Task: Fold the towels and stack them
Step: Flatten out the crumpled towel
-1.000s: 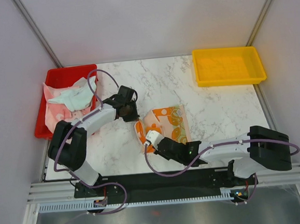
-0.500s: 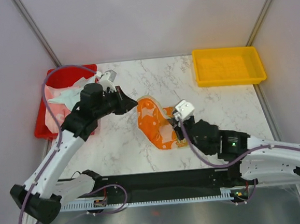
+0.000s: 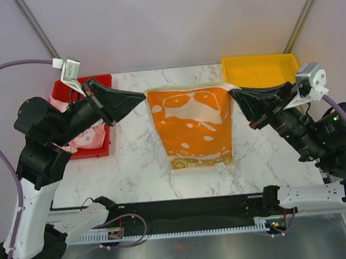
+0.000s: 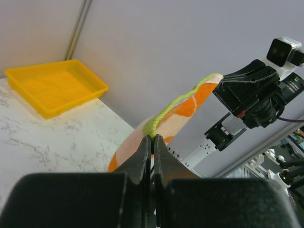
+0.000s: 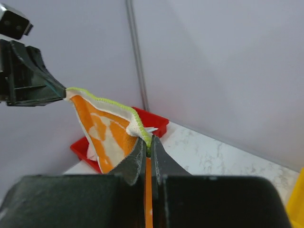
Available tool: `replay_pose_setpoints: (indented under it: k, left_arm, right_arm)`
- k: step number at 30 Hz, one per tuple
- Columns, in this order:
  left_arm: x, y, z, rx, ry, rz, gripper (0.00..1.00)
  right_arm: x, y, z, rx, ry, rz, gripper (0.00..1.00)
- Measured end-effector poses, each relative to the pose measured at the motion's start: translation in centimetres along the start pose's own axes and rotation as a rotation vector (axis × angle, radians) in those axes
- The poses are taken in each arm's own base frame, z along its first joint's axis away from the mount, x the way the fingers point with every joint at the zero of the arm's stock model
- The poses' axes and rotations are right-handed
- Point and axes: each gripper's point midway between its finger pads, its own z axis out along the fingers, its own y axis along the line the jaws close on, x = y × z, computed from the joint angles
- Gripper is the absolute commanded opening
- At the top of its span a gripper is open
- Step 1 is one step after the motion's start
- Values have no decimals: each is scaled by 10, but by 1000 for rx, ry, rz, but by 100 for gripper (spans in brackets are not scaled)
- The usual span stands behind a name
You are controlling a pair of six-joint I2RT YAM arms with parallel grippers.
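Note:
An orange and cream towel (image 3: 192, 125) with a lime green hem hangs stretched out above the table, held by its two top corners. My left gripper (image 3: 144, 96) is shut on its left top corner, and my right gripper (image 3: 232, 92) is shut on its right top corner. In the left wrist view the green hem (image 4: 167, 112) runs from my left gripper (image 4: 153, 138) to the right arm. In the right wrist view the towel (image 5: 107, 130) spans from my right gripper (image 5: 148, 141) to the left fingers. More towels (image 3: 87, 138), pink and white, lie in the red tray (image 3: 96, 148).
A yellow tray (image 3: 259, 76) stands at the back right of the marble table (image 3: 134, 168), seen too as the yellow tray (image 4: 52, 90) in the left wrist view. The red tray (image 5: 159, 124) sits at the left edge. Grey walls enclose the back and sides.
Both arms have risen and spread apart, lifting the orange towel off the table and pulling it out flat between them. One second ago it lay crumpled near the table's middle.

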Motion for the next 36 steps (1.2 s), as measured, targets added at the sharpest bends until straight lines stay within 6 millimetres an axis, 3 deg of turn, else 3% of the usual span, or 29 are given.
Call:
replay_pose_setpoints:
  k: [3,6,8,10,13,17,21,23,26,30,34,36]
  left_arm:
    - [-13,9,14,-45,-17,-4,2]
    - [-9,46,37,-162,3,-18,2]
    - [1,83,55,-271,30,-25,2]
    - [16,129,71,-399,71,-29,2]
    - [40,197,89,-565,139,-28,2]
    - [72,288,108,-704,225,-38,2]
    - [87,375,141,-745,266,-35,2]
    - [94,416,161,-728,281,-29,2]
    - [103,460,176,-708,301,-13,2]
    - [120,491,173,-696,347,-3,2]
    - [123,491,171,-654,360,11,2]
    - [134,486,164,-645,387,3,2]
  right_arm:
    - [-4,-14,17,122,7,-79,0]
    - [25,-28,44,251,86,-205,0]
    - [49,-48,63,324,140,-270,0]
    - [86,-91,83,421,223,-329,0]
    - [154,-173,97,555,383,-357,0]
    - [234,-249,115,588,522,-294,0]
    - [298,-295,142,538,600,-224,0]
    - [320,-313,161,499,607,-198,0]
    - [348,-337,186,437,605,-162,0]
    - [370,-355,193,382,618,-131,0]
    - [373,-356,191,341,621,-114,0]
    - [372,-349,188,314,621,-106,0]
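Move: Both hands hold the towel's upper corners high up. The bare middle of the table, where the towel is to be laid, is about 27 cm ahead of the left hand, 8 cm to its right and 49 cm below; the red bin is some 29 cm ahead and 31 cm to its left. From the right hand that spot is roughly 28 cm ahead, 8 cm left and 50 cm down, the yellow bin about 42 cm ahead and 24 cm right. Forward and down in one fast swing, both hands together carry the pinched towel edge out over the table towards its far side, about 40 cm out and 35 cm down, starting nearly level before dropping. The wrists tip the fingers down by some 40 degrees; both grips hold, and the hands ease slightly back at the end. ##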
